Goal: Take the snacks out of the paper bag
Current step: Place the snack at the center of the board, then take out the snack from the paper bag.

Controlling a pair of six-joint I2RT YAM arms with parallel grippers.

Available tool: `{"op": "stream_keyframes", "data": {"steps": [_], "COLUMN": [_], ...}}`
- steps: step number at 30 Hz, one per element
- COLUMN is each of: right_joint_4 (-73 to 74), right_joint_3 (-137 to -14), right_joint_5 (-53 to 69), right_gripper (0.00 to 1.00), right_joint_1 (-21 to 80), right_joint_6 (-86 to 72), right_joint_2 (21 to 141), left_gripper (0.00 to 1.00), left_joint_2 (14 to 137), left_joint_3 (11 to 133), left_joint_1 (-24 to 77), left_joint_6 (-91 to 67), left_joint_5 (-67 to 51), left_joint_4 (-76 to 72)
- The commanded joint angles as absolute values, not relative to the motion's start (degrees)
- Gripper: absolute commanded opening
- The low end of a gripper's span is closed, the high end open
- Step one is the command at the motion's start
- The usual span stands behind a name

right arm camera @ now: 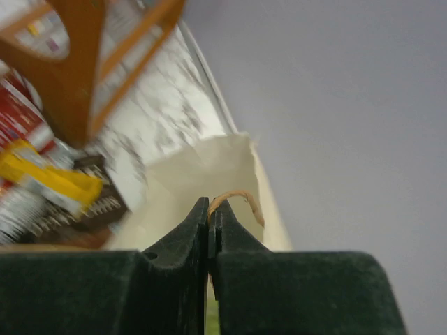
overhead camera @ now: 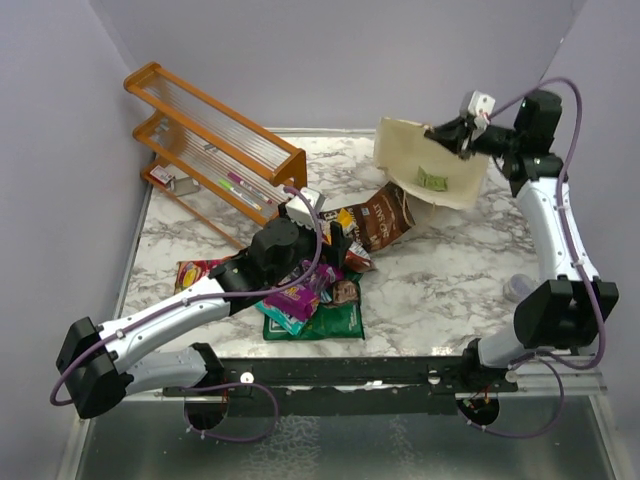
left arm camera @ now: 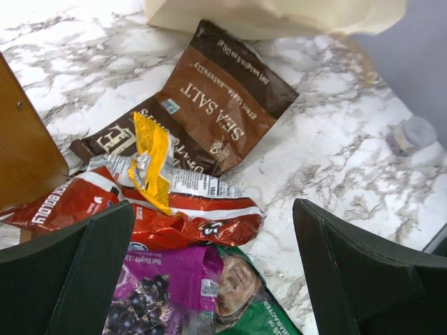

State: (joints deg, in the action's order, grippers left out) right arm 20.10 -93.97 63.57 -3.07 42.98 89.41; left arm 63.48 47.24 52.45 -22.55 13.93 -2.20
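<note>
My right gripper (overhead camera: 462,135) holds the beige paper bag (overhead camera: 430,165) up at the back right, tilted with its mouth toward the front. In the right wrist view that gripper (right arm camera: 209,209) is shut on the bag's brown string handle (right arm camera: 239,198). Something small and green (overhead camera: 432,180) shows inside the bag. The snacks lie in a pile on the marble: a dark brown packet (left arm camera: 216,105), a red-yellow one (left arm camera: 174,209), a purple one (left arm camera: 160,279) and a green one (left arm camera: 265,317). My left gripper (left arm camera: 213,272) hovers open well above the pile, holding nothing.
An orange wooden slatted rack (overhead camera: 210,150) stands at the back left with pens (overhead camera: 240,185) on it. A small clear round cap (overhead camera: 515,290) lies on the table (overhead camera: 440,280) by the right arm. Another red packet (overhead camera: 195,270) lies by the left arm.
</note>
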Motion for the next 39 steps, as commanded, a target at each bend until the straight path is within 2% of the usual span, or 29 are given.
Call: {"op": "stream_keyframes", "data": {"steps": [1,3,6,11,17,21,26,30,37,39], "right_joint_4": [-4.31,-16.82,-20.27,-11.56,-7.06,-6.48,-8.36,-7.57,-8.44,-8.18], "right_joint_3": [-69.51,-54.55,-44.51,-45.01,-48.27,-46.83,-45.32,-45.73,-46.59,-47.13], "right_joint_5": [73.25,67.85,64.01,53.12,49.49,48.15,48.15,46.84,49.10,49.13], "right_gripper": [0.01,0.01,0.01,0.01,0.01,0.01,0.01,0.01,0.02,0.02], "right_joint_1": [-2.36,-1.91,-1.85,-1.85,-1.85,-1.85,-1.85,-1.85,-1.69,-1.27], "right_joint_6": [12.54,0.25,-5.44,-4.97,-4.99,-4.76,-6.24,-6.72,-9.58,-9.69], "right_joint_2": [77.00,70.05,61.18,54.66,53.06,51.92,50.13,49.51,48.73,48.77], "left_gripper": [0.99,0.99,0.99,0.99,0.94,0.83,0.60,0.47,0.41,0.34], "left_joint_2": [60.32,60.26,61.11,65.76,72.87,78.23,87.83,96.19,107.22,110.90], "left_joint_3": [47.35,47.26,47.46,47.19,48.68,48.65,53.18,56.81,64.54,66.59], "left_joint_1": [52.21,52.20,52.23,53.77,62.90,65.20,66.55,67.15,67.03,66.77], "left_joint_6": [-21.14,-20.65,-19.62,-19.40,-14.18,-13.57,-13.28,-13.92,-19.09,-20.68], "left_joint_5": [8.35,6.14,2.24,-4.64,1.51,2.33,4.52,8.34,11.53,12.49], "left_joint_4": [-6.46,-7.33,-8.42,-16.13,-24.59,-31.20,-33.40,-36.19,-38.98,-40.46]}}
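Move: The green snack still lies inside the paper bag, about 19 cm ahead of the left hand, 22 cm to its right and 12 cm lower. The brown packet is some 14 cm ahead, 12 cm right and 22 cm below; the red packet is about 6 cm ahead, 5 cm right and 20 cm below. From the right hand, already gripping the bag's handle, the green snack is about 2 cm ahead, straight below by some 25 cm. Left swings some 20 cm right and down towards the bag's mouth, half closing; right draws its handle back. ##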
